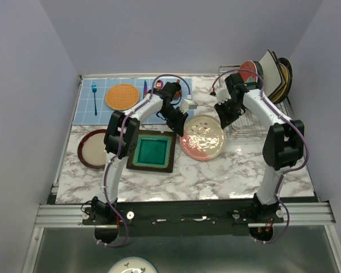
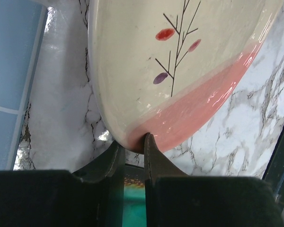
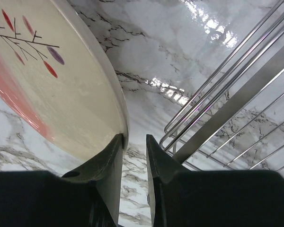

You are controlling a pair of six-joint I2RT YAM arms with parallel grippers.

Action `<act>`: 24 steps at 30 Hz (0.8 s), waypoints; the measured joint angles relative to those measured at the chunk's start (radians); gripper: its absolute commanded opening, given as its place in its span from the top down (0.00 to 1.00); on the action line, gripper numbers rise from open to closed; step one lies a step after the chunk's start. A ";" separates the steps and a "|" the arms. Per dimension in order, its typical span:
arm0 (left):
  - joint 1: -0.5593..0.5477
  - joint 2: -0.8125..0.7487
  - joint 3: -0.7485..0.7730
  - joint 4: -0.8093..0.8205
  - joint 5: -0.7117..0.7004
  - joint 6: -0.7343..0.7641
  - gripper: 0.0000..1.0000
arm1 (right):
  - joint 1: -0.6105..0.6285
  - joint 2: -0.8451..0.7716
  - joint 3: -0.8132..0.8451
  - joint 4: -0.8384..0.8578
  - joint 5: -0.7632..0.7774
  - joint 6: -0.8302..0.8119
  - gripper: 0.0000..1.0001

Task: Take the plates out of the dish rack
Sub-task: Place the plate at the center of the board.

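Note:
A round cream plate with a pink band and a flowered twig [image 1: 202, 138] lies between my two arms, left of the dish rack [image 1: 254, 120]. My left gripper [image 1: 185, 128] [image 2: 132, 142] is shut on its left rim, one finger above and one below the plate [image 2: 146, 56]. My right gripper [image 1: 223, 121] [image 3: 135, 139] is open; the plate's edge [image 3: 61, 94] lies against its left finger, and only marble shows in the gap. Several plates [image 1: 268, 71] stand upright at the rack's far end. Whether the flowered plate touches the table I cannot tell.
A teal square plate [image 1: 152, 151] and a red-rimmed round plate [image 1: 94, 148] lie on the marble at the left. Behind them a blue placemat [image 1: 102, 111] carries an orange woven mat [image 1: 123, 96] and a blue fork [image 1: 94, 98]. Rack wires [image 3: 236, 99] run close to my right gripper.

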 measured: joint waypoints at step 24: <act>0.018 -0.056 -0.071 0.026 -0.031 0.065 1.00 | -0.028 -0.145 0.072 -0.008 0.126 -0.028 0.67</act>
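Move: The left hand pinches the near-left rim of the pink-and-cream plate, whose middle lies about 9 cm to its right and 2 cm back, a touch lower. The green square plate lies some 12 cm left and 7 cm back of that hand. From the right hand, opened at the opposite rim, the plate's middle is about 7 cm left and 4 cm back; the dish rack's middle is roughly 13 cm right and 10 cm ahead. The opened right hand rises about 7 cm off the plate towards the rack; left keeps pinching, shifting left. ##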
